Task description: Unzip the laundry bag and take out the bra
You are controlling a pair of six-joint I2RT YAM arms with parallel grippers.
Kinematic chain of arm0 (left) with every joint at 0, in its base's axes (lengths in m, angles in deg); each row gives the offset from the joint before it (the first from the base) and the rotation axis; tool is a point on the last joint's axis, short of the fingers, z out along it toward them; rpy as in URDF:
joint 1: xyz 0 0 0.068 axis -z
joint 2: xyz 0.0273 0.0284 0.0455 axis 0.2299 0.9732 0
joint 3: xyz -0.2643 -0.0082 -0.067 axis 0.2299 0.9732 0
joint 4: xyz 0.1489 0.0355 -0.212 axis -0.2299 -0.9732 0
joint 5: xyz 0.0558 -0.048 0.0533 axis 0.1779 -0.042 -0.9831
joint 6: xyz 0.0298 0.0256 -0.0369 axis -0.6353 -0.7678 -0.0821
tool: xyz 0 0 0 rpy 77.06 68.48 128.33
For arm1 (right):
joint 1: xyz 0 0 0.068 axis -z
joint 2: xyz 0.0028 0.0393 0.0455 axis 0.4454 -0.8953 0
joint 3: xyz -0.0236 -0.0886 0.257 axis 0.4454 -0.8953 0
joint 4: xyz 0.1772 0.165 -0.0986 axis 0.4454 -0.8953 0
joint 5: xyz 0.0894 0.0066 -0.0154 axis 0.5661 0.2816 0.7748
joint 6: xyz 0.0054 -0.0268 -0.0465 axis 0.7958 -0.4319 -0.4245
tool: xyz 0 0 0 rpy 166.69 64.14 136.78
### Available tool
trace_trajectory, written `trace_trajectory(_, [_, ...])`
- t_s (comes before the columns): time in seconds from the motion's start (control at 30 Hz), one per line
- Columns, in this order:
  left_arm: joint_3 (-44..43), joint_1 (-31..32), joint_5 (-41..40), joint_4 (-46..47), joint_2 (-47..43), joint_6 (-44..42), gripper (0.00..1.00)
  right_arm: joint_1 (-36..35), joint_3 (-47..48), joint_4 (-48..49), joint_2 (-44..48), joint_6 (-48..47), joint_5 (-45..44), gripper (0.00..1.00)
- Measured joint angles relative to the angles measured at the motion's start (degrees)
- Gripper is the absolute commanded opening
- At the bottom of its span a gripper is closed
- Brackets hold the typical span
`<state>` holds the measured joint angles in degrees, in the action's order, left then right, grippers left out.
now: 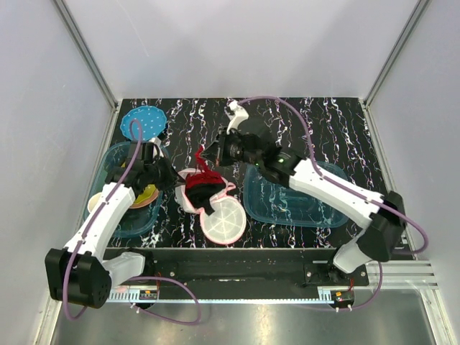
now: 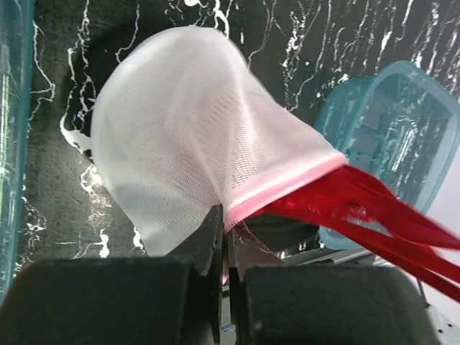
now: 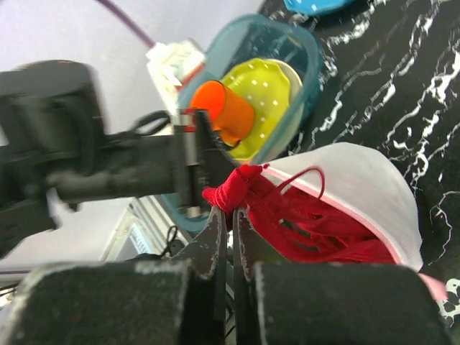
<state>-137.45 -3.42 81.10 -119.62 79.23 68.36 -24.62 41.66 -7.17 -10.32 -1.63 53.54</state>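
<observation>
The laundry bag lies unzipped at the table's middle. One white mesh half (image 1: 225,223) sits flat and the other half (image 1: 188,198) is lifted. My left gripper (image 1: 172,180) is shut on that half's pink trim (image 2: 228,215), with the mesh dome (image 2: 187,122) bulging beyond the fingers. The red bra (image 1: 203,184) sits partly in the lifted half, and its straps (image 2: 359,208) stretch out past the trim. My right gripper (image 1: 213,154) is shut on a bunched red end of the bra (image 3: 231,205), just outside the bag's rim (image 3: 366,180).
A teal bin (image 1: 113,152) on the left holds a yellow-green plate (image 3: 269,100) and an orange cup (image 3: 226,111). Another teal bin (image 1: 287,201) lies under my right arm. A blue dotted disc (image 1: 144,122) rests at the back left.
</observation>
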Motion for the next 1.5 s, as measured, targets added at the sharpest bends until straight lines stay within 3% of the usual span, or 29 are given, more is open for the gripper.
trace_trajectory(0.3, [0.7, 0.11, 1.27, -0.42, -0.87, 2.99, 0.0, 0.0, -2.23, -2.6, -9.64, 0.59, 0.42, 0.01])
trace_trajectory(0.33, [0.81, 0.11, 1.42, -0.28, -0.52, 3.15, 0.0, 0.0, -2.23, -3.54, -9.64, 0.46, 0.42, 0.05])
trace_trajectory(0.37, [0.83, 0.11, 1.53, -0.28, -0.22, 3.26, 0.0, 0.0, -1.81, -4.52, -9.64, 0.13, 0.44, 0.21])
trace_trajectory(0.43, [0.83, 0.11, 1.77, -0.09, 0.35, 3.52, 0.0, 0.0, -0.7, -6.67, -9.94, -0.28, 0.44, 0.29])
trace_trajectory(0.57, [0.83, 0.11, 1.99, 0.66, 0.59, 3.78, 0.0, 0.0, 2.03, -11.3, -10.73, -1.95, -0.04, 0.67])
trace_trajectory(0.67, [1.38, 0.11, 1.97, 1.66, 0.59, 3.98, 0.0, 0.0, 0.22, -12.59, -8.31, -1.73, -2.01, 0.75])
trace_trajectory(0.77, [2.12, 0.09, 2.01, 2.05, 0.63, 4.13, 0.0, 0.02, -4.33, -13.4, -2.62, -1.42, -5.07, 0.74])
trace_trajectory(0.83, [2.19, 0.09, 2.1, 2.21, 0.92, 4.15, 0.0, 0.02, -7.3, -13.33, 1.18, -0.9, -6.69, 0.67])
trace_trajectory(0.97, [2.21, 0.09, 2.14, 2.29, 0.94, 4.15, 0.0, -0.09, -12.7, -12.04, 4.63, 0.96, -7.37, 0.68])
trace_trajectory(1.1, [2.21, 0.09, 2.14, 2.29, 0.94, 4.15, 0.0, -1.68, -13.94, -12.37, 0.07, 2.14, -7.65, 0.7])
trace_trajectory(1.27, [2.21, 0.09, 2.14, 2.29, 0.94, 4.15, 0.0, -4.74, -13.62, -11.61, -8.33, 2.82, -6.58, 0.81])
trace_trajectory(1.5, [2.38, 0.09, 2.1, 2.27, 0.76, 4.13, 0.0, -5.03, -11.5, -10.95, -14.58, 2.99, -6.4, 0.72])
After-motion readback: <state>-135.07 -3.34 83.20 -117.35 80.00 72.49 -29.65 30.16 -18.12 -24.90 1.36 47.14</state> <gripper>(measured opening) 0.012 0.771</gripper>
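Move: The right hand pinches the raised red strap. The middle of the bra lies roughly 20 cm below it, 1 cm back and 1 cm left, in the open mouth of the laundry bag. The round lid is about 8 cm back, 5 cm right and 30 cm below. The empty tub sits around 28 cm to its right, level fore and aft, 28 cm lower. For the left hand, pinching the bag's rim, the bra is about 7 cm right, level fore and aft, 4 cm below. Down first, about 11 cm, the right hand lowers the held red strap towards the bag's mouth and opens wide to let go. It shifts right some 7 cm, then descends again, easing back towards its base and partly left, fingers tipping steeply downward, still open over the black part of the bra beside the round lid. The left hand keeps its pinch on the rim almost in place. ##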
